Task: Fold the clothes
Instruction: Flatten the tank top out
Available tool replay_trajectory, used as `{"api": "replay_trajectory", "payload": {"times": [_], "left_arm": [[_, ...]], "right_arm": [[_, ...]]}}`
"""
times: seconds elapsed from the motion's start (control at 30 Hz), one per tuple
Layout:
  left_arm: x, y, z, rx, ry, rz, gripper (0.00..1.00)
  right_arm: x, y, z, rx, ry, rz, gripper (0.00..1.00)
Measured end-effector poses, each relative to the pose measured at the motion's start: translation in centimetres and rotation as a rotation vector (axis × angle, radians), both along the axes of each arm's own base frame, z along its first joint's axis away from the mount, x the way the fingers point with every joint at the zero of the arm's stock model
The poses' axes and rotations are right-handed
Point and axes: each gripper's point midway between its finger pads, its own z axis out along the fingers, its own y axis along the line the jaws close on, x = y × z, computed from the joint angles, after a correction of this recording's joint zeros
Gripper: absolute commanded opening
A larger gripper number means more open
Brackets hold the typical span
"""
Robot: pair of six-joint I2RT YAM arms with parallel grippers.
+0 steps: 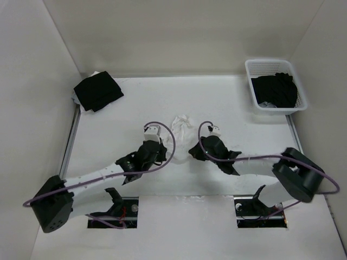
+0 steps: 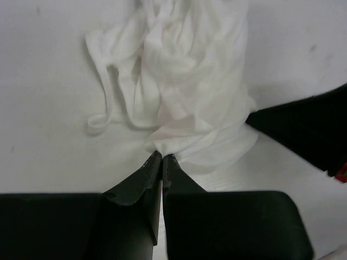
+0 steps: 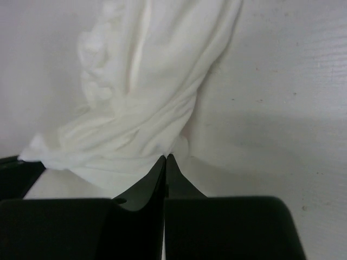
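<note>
The clothes, a thin white sleeveless top, lie crumpled in a heap at the middle of the table. In the left wrist view the clothes show narrow straps looping out to the left. My left gripper is shut on the near hem of the fabric. It comes at the heap from the lower left. My right gripper is shut on a fold at the near edge of the clothes. It sits at the heap's lower right. Its black body shows at the right of the left wrist view.
A folded black garment lies at the back left corner. A white plastic basket at the back right holds black garments. White walls close in the table on three sides.
</note>
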Motion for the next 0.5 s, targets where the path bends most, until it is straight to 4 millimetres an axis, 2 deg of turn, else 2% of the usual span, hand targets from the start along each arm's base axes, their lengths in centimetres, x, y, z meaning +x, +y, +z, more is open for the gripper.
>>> {"api": "replay_trajectory", "payload": {"times": [0.07, 0.13, 0.17, 0.2, 0.23, 0.3, 0.37, 0.4, 0.43, 0.5], "left_arm": [[0.9, 0.0, 3.4, -0.075, -0.051, 0.018, 0.0], [2.3, 0.2, 9.4, -0.194, -0.143, 0.045, 0.0], [2.7, 0.4, 11.5, -0.229, -0.172, 0.052, 0.0], [3.2, 0.8, 15.8, -0.304, -0.234, 0.061, 0.0], [3.5, 1.1, 18.4, -0.351, -0.273, 0.065, 0.0], [3.5, 1.4, 23.0, -0.437, -0.331, 0.057, 0.0], [3.1, 1.2, 25.7, -0.496, -0.358, 0.031, 0.0], [2.8, 1.0, 26.6, -0.521, -0.363, 0.015, 0.0], [2.3, 0.7, 27.4, -0.544, -0.367, -0.005, 0.0], [1.7, 0.4, 28.2, -0.57, -0.367, -0.027, 0.0]], "right_arm": [[-0.1, -0.4, 3.0, 0.038, -0.053, 0.0, 0.0], [-0.2, -0.9, 6.9, 0.08, -0.129, 0.003, 0.01], [-0.4, -1.4, 9.5, 0.107, -0.182, 0.003, 0.01], [-0.6, -2.3, 14.3, 0.145, -0.269, 0.006, 0.01], [-0.7, -2.7, 17.3, 0.174, -0.324, 0.007, 0.01], [-0.8, -3.9, 24.8, 0.237, -0.448, -0.002, 0.01], [-1.6, -5.0, 30.9, 0.298, -0.55, -0.005, 0.01], [-2.2, -5.3, 33.3, 0.324, -0.587, 0.002, 0.02], [-3.0, -5.4, 35.0, 0.345, -0.614, 0.016, 0.02], [-4.3, -5.2, 36.6, 0.361, -0.636, 0.051, 0.03]]}}
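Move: Both grippers already pinch the near edge of the bunched tank top. Its middle lies about 8 cm ahead of the left hand, 7 cm to its right and 5 cm below; from the right hand it is some 7 cm ahead, 4 cm to the left and a little below. The black folded stack stands roughly 34 cm ahead of the left hand and 32 cm to its left; the white basket about 34 cm ahead of the right hand and 40 cm to its right. Keeping their pinches on the tank top's edge, both hands sweep it fast up off the table, the left by about 28 cm, the right by some 36 cm while also drawing about 5 cm to the right, away from the left hand. The fingertips swing up from slanting down to nearly level. ##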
